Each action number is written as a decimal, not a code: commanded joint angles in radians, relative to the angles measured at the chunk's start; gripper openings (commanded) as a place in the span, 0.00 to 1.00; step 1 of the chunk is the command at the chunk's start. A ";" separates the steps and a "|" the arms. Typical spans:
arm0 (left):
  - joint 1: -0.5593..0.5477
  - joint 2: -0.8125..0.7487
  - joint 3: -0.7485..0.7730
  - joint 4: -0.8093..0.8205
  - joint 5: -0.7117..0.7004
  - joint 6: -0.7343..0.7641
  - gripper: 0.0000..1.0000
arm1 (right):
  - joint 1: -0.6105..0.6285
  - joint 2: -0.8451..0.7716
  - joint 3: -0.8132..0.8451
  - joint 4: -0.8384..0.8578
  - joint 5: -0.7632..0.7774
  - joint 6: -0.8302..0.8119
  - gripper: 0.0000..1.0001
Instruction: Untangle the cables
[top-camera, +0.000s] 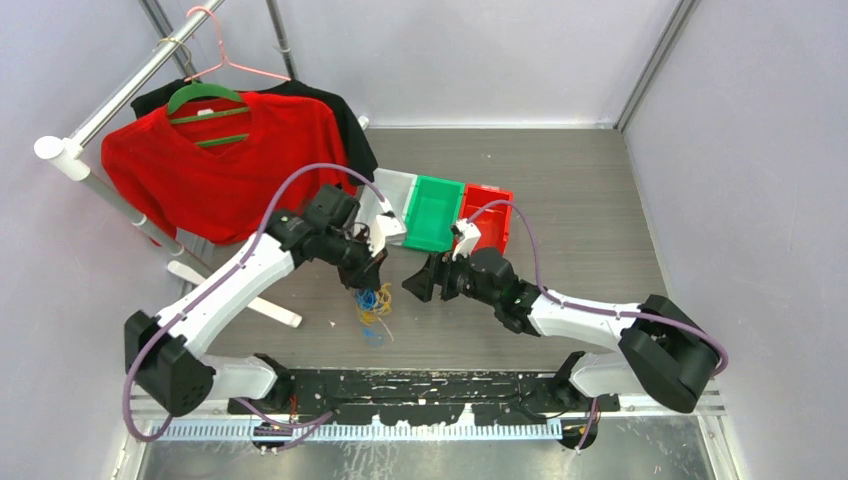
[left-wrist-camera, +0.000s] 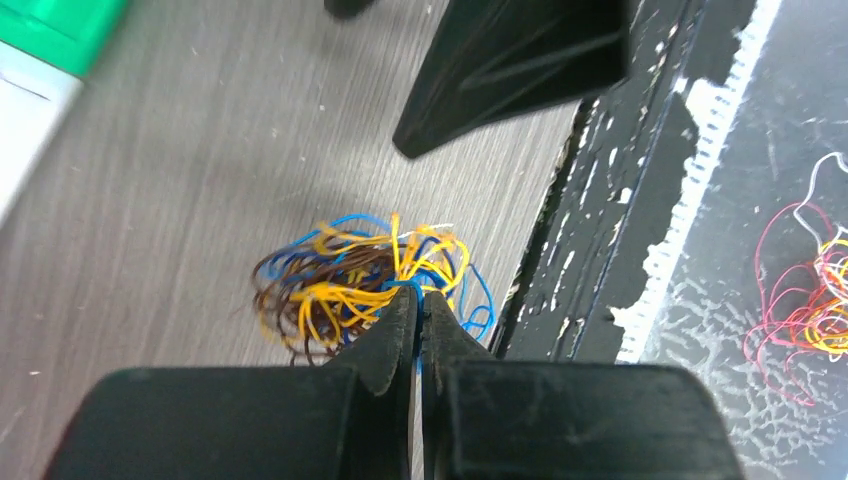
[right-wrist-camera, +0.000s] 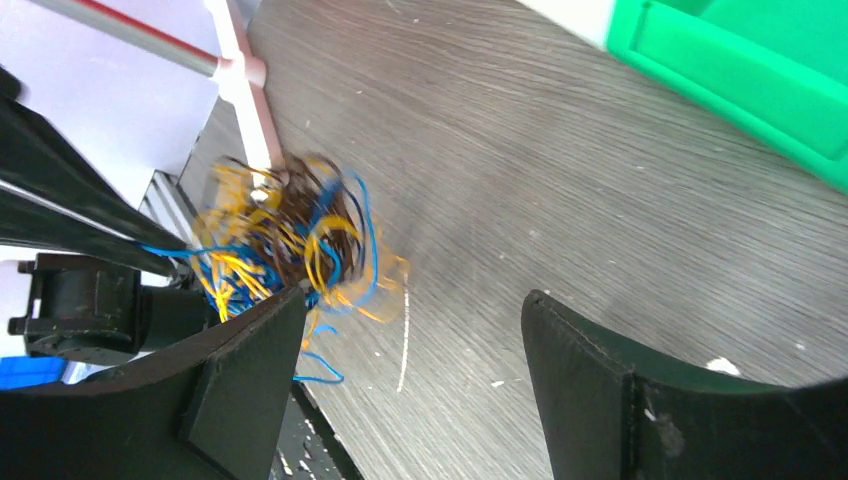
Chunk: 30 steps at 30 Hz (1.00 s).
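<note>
The cables (top-camera: 372, 303) are a fist-sized clump of blue, yellow-orange and dark brown strands hanging above the grey table, near its front edge. In the left wrist view the cables (left-wrist-camera: 335, 285) spread just beyond my left gripper (left-wrist-camera: 418, 292), which is shut with a blue strand pinched between its tips. From above, the left gripper (top-camera: 366, 278) is over the clump, which hangs from it. My right gripper (top-camera: 420, 281) stands just right of the clump. In its own view the right gripper (right-wrist-camera: 415, 297) is open with only bare table between its fingers, and the blurred cables (right-wrist-camera: 285, 240) lie off its left finger.
Three bins stand in a row behind the arms: white (top-camera: 392, 192), green (top-camera: 432, 212) and red (top-camera: 488, 216). A red shirt (top-camera: 225, 165) hangs from a rack at the back left. Loose red and yellow wires (left-wrist-camera: 810, 290) lie beyond the table's black front edge (left-wrist-camera: 590, 230).
</note>
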<state>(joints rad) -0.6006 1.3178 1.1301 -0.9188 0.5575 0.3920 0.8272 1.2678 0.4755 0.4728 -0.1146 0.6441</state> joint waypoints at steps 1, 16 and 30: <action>-0.004 -0.089 0.091 -0.097 0.067 -0.140 0.00 | 0.056 0.009 0.070 0.105 0.034 -0.039 0.84; -0.004 -0.138 0.101 -0.065 0.062 -0.360 0.00 | 0.163 -0.003 0.056 0.215 0.093 -0.021 0.88; -0.004 -0.109 0.144 -0.019 0.059 -0.368 0.00 | 0.196 0.139 0.112 0.309 0.118 0.040 0.80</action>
<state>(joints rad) -0.6010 1.2064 1.2201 -0.9852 0.5770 0.0502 1.0039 1.3563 0.5201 0.6933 -0.0433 0.6643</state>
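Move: The left hand already grips the tangled cables, whose bundle hangs about 5 cm below its fingertips and 2 cm back. For the open right hand that bundle lies roughly 10 cm to the left, 3 cm back and 2 cm lower. The green bin stands some 17 cm ahead of the right hand and 1 cm to its right, the white bin about 18 cm ahead and 9 cm left, both around 8 cm lower. Left hand raises the gripped cables about 6 cm; open right hand goes left, up and back towards them. ##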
